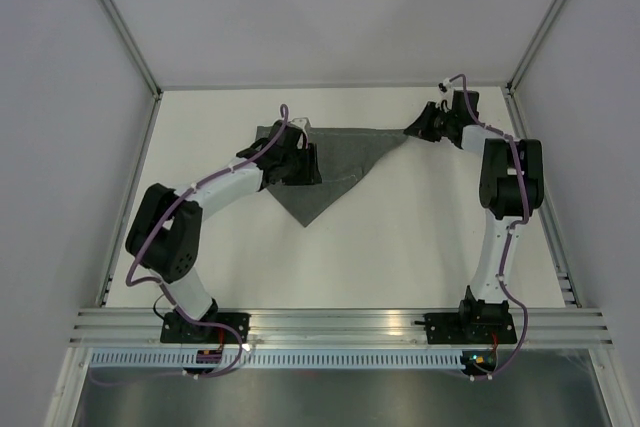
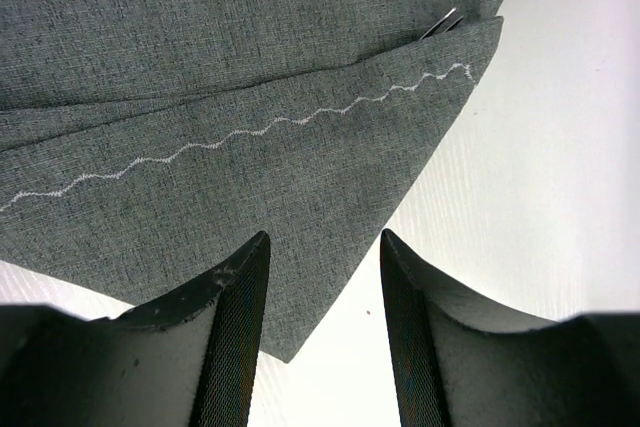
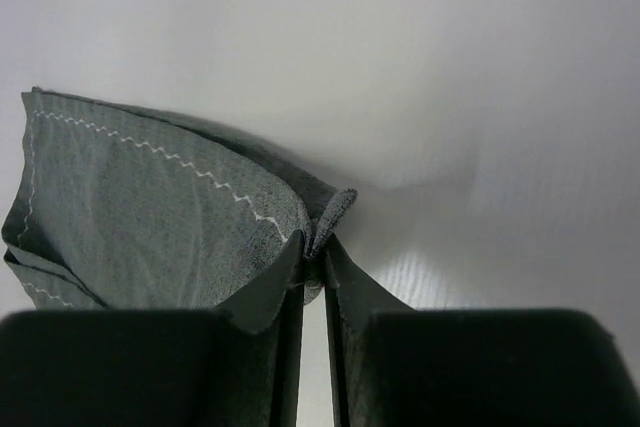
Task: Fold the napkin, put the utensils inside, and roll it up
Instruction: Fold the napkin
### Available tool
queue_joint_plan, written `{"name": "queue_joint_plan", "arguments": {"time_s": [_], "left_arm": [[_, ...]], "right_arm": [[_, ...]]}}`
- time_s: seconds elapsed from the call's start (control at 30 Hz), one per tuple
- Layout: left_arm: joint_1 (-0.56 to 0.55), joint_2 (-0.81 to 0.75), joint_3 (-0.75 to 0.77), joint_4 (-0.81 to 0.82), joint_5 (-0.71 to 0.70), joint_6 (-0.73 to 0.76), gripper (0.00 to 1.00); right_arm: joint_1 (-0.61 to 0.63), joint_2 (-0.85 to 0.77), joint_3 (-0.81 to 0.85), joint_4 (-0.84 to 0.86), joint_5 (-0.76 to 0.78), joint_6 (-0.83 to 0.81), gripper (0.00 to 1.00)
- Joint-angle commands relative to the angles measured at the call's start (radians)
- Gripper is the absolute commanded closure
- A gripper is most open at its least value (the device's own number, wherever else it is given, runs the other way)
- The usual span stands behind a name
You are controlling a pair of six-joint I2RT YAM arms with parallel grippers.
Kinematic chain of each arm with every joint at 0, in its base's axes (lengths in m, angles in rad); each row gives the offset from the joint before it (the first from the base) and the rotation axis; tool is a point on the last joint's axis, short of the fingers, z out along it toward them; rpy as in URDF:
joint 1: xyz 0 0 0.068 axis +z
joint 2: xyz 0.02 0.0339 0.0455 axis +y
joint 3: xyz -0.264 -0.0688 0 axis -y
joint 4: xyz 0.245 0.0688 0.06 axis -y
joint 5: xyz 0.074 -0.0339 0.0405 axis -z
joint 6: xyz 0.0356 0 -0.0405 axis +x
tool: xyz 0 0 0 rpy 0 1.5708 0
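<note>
The dark grey napkin lies folded into a triangle at the back of the table, its point toward me. My right gripper is shut on the napkin's right corner, the cloth pinched between its fingertips. My left gripper stands open over the napkin's left part, with a folded corner under and between its fingers, which do not pinch it. A zigzag stitched line runs along the hem. A thin metallic-looking tip peeks from under a fold; I cannot tell what it is. No utensils show otherwise.
The white table is walled by white panels, with metal posts at the back corners. A slotted rail runs along the near edge by both arm bases.
</note>
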Motion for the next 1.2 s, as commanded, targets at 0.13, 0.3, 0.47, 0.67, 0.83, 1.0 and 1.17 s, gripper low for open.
{"name": "queue_joint_plan", "arguments": {"time_s": [0.13, 0.3, 0.47, 0.67, 0.83, 1.0, 1.17], "left_arm": [[0.008, -0.149, 0.000, -0.005, -0.025, -0.045, 0.46], [0.027, -0.253, -0.047, -0.011, -0.071, -0.091, 0.46], [0.044, -0.345, -0.099, -0.011, -0.119, -0.138, 0.46], [0.058, -0.439, -0.132, -0.025, -0.143, -0.160, 0.46], [0.067, -0.478, -0.144, -0.043, -0.152, -0.166, 0.46], [0.076, -0.498, -0.152, -0.051, -0.152, -0.178, 0.46], [0.087, -0.509, -0.152, -0.052, -0.140, -0.178, 0.46]], "right_arm": [[0.094, -0.234, -0.072, 0.086, 0.047, -0.140, 0.84], [0.168, -0.336, -0.121, 0.076, 0.073, -0.241, 0.84], [0.286, -0.409, -0.166, 0.032, 0.105, -0.373, 0.84], [0.422, -0.483, -0.190, -0.031, 0.167, -0.552, 0.84], [0.511, -0.511, -0.187, -0.099, 0.216, -0.640, 0.84], [0.582, -0.540, -0.196, -0.137, 0.283, -0.732, 0.84], [0.637, -0.564, -0.215, -0.135, 0.351, -0.779, 0.84]]}}
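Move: The napkin's far-right corner is already pinched in the right hand. The folded-up flap to which it is being taken has its middle about 30 cm left and 19 cm back of that hand, some 3 cm lower; the fork tines peeping from its right end are about 19 cm left and 14 cm back, and the far-left corner is 45 cm left, 1 cm farther out. From the open left hand the flap's middle lies straight below, about 7 cm down. The pinched corner is carried by the right hand, first mostly up, then left and back over the napkin towards the flap: about 21 cm left, 15 back and 13 up in all, slowing late. Its fingers stay shut on the cloth while the hand rolls roughly 60 degrees about its finger line, counter-clockwise from above. The left hand, holding nothing and still half open, climbs about 12 cm off the flap and swings left, clearing the way. ##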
